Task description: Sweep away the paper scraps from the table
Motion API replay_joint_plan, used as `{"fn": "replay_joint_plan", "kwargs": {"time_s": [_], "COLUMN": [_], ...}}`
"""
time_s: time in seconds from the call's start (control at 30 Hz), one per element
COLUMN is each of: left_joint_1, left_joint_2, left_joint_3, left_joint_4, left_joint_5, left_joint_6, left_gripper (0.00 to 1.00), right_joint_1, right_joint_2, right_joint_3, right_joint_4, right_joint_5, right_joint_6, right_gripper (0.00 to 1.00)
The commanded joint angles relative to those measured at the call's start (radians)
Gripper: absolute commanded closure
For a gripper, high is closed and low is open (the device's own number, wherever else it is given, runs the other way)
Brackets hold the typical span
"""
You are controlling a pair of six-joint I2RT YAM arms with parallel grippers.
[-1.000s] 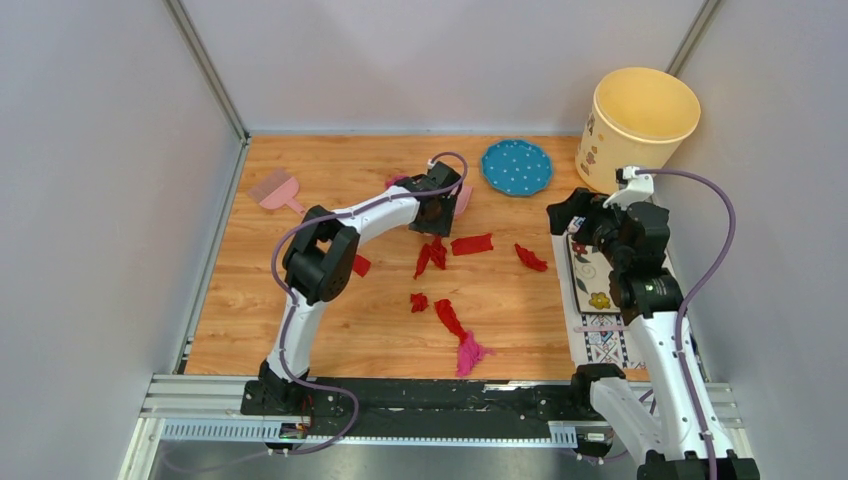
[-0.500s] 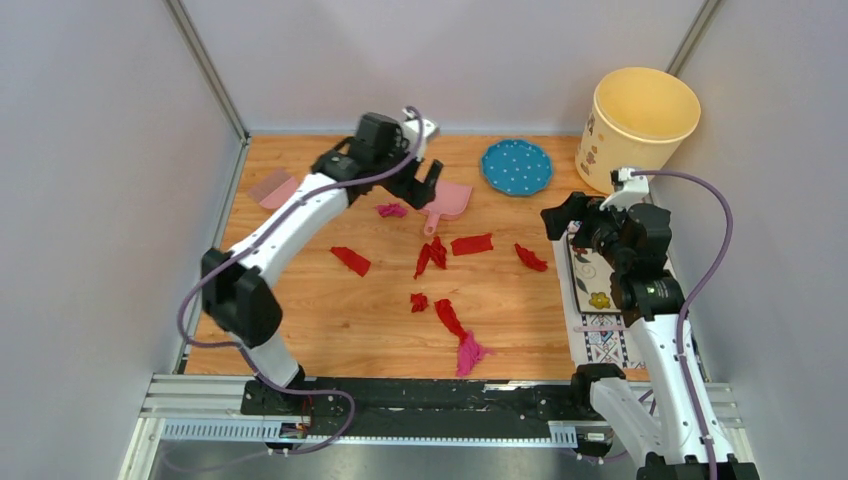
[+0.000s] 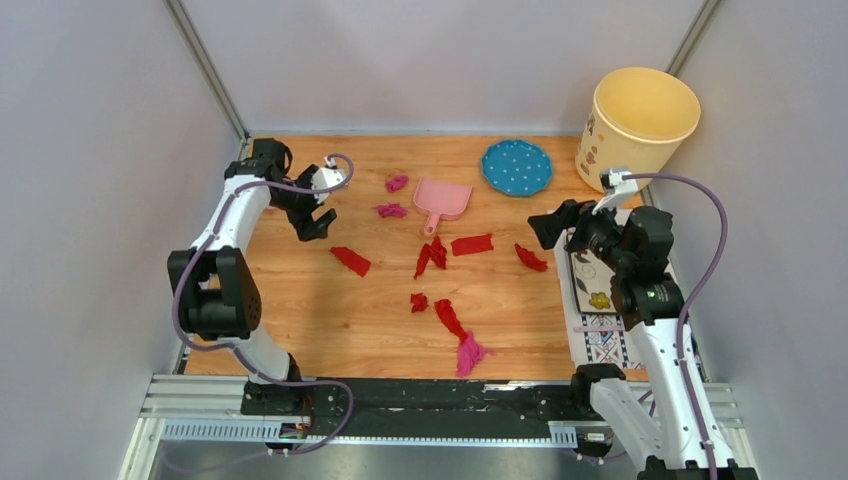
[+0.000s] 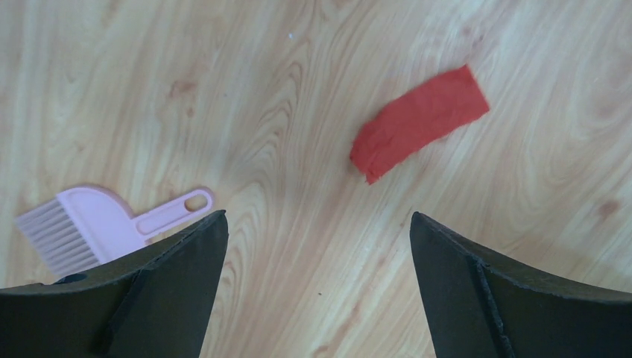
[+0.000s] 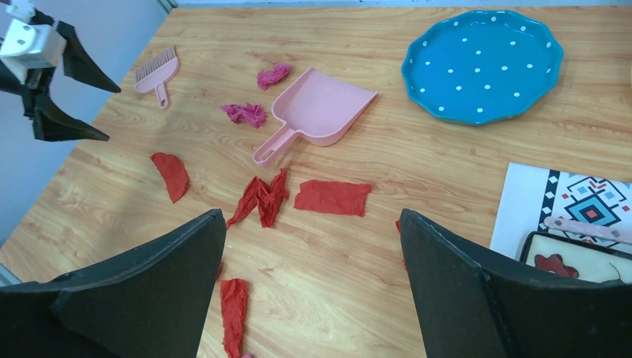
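Several red and magenta paper scraps lie spread over the table [image 3: 340, 335], among them a red strip [image 3: 350, 260], a crumpled red pair [image 3: 430, 255], a flat red piece [image 3: 471, 244] and a magenta wad [image 3: 468, 352]. My left gripper [image 3: 318, 222] hovers open over bare wood at the left. In the left wrist view that gripper [image 4: 317, 220] holds nothing, with one red scrap [image 4: 419, 123] ahead of it and the pink brush [image 4: 82, 227] beside its left finger. My right gripper [image 5: 311, 216] is open and empty above the right side, facing the scraps [image 5: 333, 198].
A pink dustpan [image 3: 445, 200] lies at the back middle, with two magenta wads [image 5: 244, 113] next to it. A blue dotted plate [image 3: 516, 166] and a yellow bucket [image 3: 640, 125] stand at the back right. A patterned placemat [image 3: 600, 320] lies under the right arm.
My left gripper opened, let go of the dustpan and swung left to the area near the brush. The dustpan stays at the back middle. The right arm barely shifted.
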Motion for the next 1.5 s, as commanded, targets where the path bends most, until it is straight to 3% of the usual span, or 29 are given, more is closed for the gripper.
{"fn": "replay_joint_plan", "kwargs": {"time_s": [0.0, 0.17, 0.3, 0.7, 1.0, 1.1, 1.23, 1.3, 1.37, 1.47], "left_joint_1": [0.03, 0.047, 0.077, 0.119, 0.137, 0.151, 0.16, 0.157, 0.151, 0.148], "left_joint_2": [0.081, 0.191, 0.262, 0.441, 0.587, 0.633, 0.673, 0.693, 0.71, 0.719], "left_joint_3": [0.015, 0.103, 0.12, 0.247, 0.432, 0.489, 0.511, 0.521, 0.529, 0.511], "left_joint_4": [0.006, 0.038, 0.024, 0.032, -0.109, -0.21, -0.231, -0.263, -0.327, -0.436], "left_joint_5": [0.024, -0.074, -0.109, -0.162, -0.138, -0.174, -0.217, -0.217, -0.23, -0.279], "left_joint_6": [0.244, 0.311, 0.525, 0.727, 0.842, 0.896, 0.929, 0.951, 0.965, 0.991], "left_gripper": [0.01, 0.01, 0.03, 0.05, 0.05, 0.06, 0.09, 0.2, 0.4, 0.53], "right_joint_1": [0.006, 0.008, 0.009, 0.012, 0.054, 0.074, 0.101, 0.115, 0.14, 0.169], "right_joint_2": [-0.023, -0.036, -0.025, 0.075, 0.153, 0.155, 0.171, 0.185, 0.202, 0.207], "right_joint_3": [-0.021, -0.04, -0.043, -0.024, 0.011, 0.023, 0.033, 0.055, 0.083, 0.091], "right_joint_4": [0.052, 0.057, 0.057, 0.043, 0.009, 0.005, 0.014, 0.005, -0.024, -0.035], "right_joint_5": [-0.038, -0.035, -0.034, -0.038, -0.027, -0.026, -0.017, -0.014, -0.006, 0.02], "right_joint_6": [-0.028, -0.04, -0.048, -0.068, -0.075, -0.08, -0.078, -0.083, -0.095, -0.108], "right_gripper": [0.09, 0.09, 0.09, 0.1, 0.11, 0.11, 0.11, 0.11, 0.11, 0.11]}}
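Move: The brush handle lies about 10 cm ahead of the left hand, 12 cm to its left and 14 cm below. At that same table level, the red scrap is some 5 cm back and 4 cm right of the left hand, and the nearer pink scrap about 8 cm ahead and 15 cm right. From the right hand, the brush handle is roughly 60 cm left, 18 cm ahead and 26 cm below. Left hand sinks 13 cm, left and forward, turning clockwise, and half-closes around the brush handle; right hand lowers slightly. ##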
